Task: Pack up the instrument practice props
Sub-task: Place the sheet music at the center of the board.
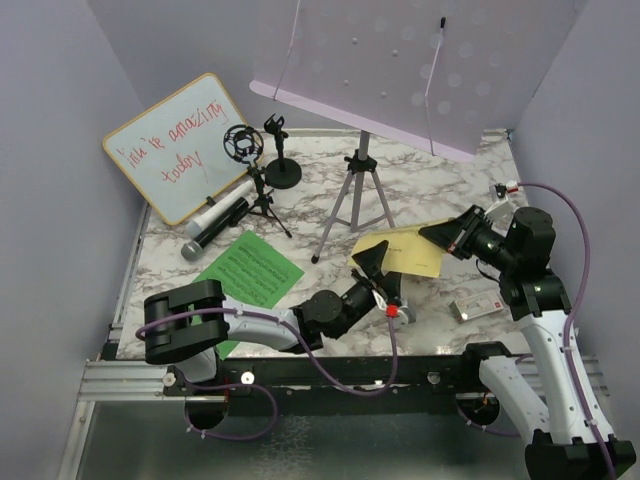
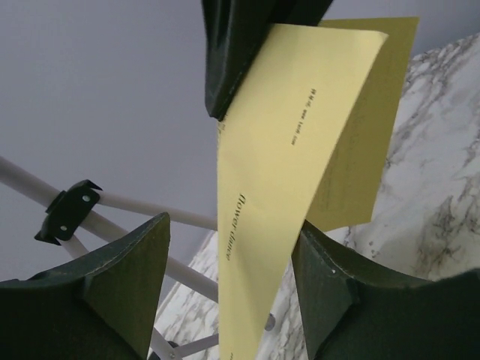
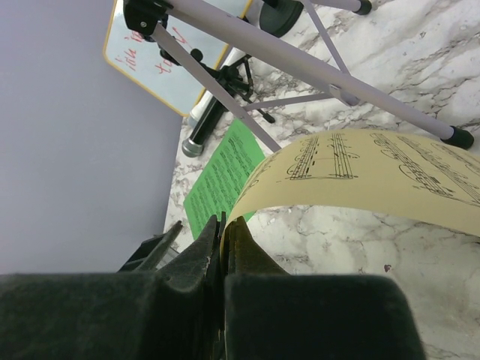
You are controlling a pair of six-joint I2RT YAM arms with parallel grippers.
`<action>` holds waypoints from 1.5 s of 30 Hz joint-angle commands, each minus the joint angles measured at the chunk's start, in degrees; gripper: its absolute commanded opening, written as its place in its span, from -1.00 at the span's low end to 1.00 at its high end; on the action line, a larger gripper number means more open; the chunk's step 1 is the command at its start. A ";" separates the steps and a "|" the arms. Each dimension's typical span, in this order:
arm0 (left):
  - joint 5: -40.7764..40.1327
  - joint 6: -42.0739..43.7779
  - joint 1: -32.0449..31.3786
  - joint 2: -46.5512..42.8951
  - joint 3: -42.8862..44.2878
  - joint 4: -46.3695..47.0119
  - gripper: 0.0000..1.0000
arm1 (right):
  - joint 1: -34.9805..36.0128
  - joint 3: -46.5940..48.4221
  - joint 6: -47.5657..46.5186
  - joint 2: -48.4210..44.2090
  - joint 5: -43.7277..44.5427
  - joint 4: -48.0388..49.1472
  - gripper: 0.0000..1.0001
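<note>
The yellow music sheet (image 1: 412, 256) is lifted off the marble table and curls between both grippers. My right gripper (image 1: 432, 234) is shut on its right edge (image 3: 225, 232), and the sheet (image 3: 390, 180) arches away from the pinch. My left gripper (image 1: 382, 270) stands open around the other end. In the left wrist view the sheet (image 2: 300, 135) hangs between the spread fingers (image 2: 120, 285), close to the right one. The green music sheet (image 1: 250, 270) lies flat at the front left. Two microphones (image 1: 215, 225), the ring-mount mic tripod (image 1: 245, 150) and the round-base mic holder (image 1: 280, 170) stand behind it. The lilac music rack (image 1: 380, 70) is at the back.
A wood-framed whiteboard (image 1: 180, 145) with red writing leans at the back left. A small flat white device (image 1: 480, 305) lies near the right arm's base. The rack's tripod legs (image 1: 355, 205) spread over the middle of the table, just behind the yellow sheet.
</note>
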 commanded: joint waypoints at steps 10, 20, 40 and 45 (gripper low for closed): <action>-0.54 5.23 -0.41 1.45 2.03 2.95 -0.47 | -0.37 -1.23 0.41 -1.13 -1.46 0.87 -0.98; 1.55 5.65 -0.07 -10.30 0.81 -16.07 -1.00 | -0.37 0.38 -4.22 -0.60 -2.57 -1.06 -0.35; 8.61 3.48 16.47 -33.51 14.10 -87.69 -1.00 | -0.37 2.46 -14.31 -1.47 0.20 -6.07 0.56; 8.09 5.09 22.25 -33.69 17.48 -96.39 -1.00 | -0.37 2.29 -15.20 -0.40 0.01 -5.13 0.57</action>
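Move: The yellow sheet music is already between the left hand's open fingers, its middle about 6 cm to the right of that hand, 3 cm ahead and roughly level. The music stand's near-left foot lies some 13 cm to that hand's left, 13 cm ahead and 22 cm down; the green sheet some 30 cm left, 5 cm ahead, as far down. The right hand still grips the yellow sheet, whose middle is 6 cm left, 3 cm back and slightly lower; a small white box lies about 15 cm to this hand's right, 6 cm back and 25 cm down. The left hand nearly stays in place, rising a couple of centimetres, while its fingers shut fully and pinch the near end of the yellow sheet, and the right hand then opens wide almost on the spot and lets the sheet go. The left hand carries the sheet about 16 cm to the left and 5 cm forward towards the green sheet, first rising a few centimetres and then sinking again, its wrist rolling some 40 degrees so that the fingers tip downward. ##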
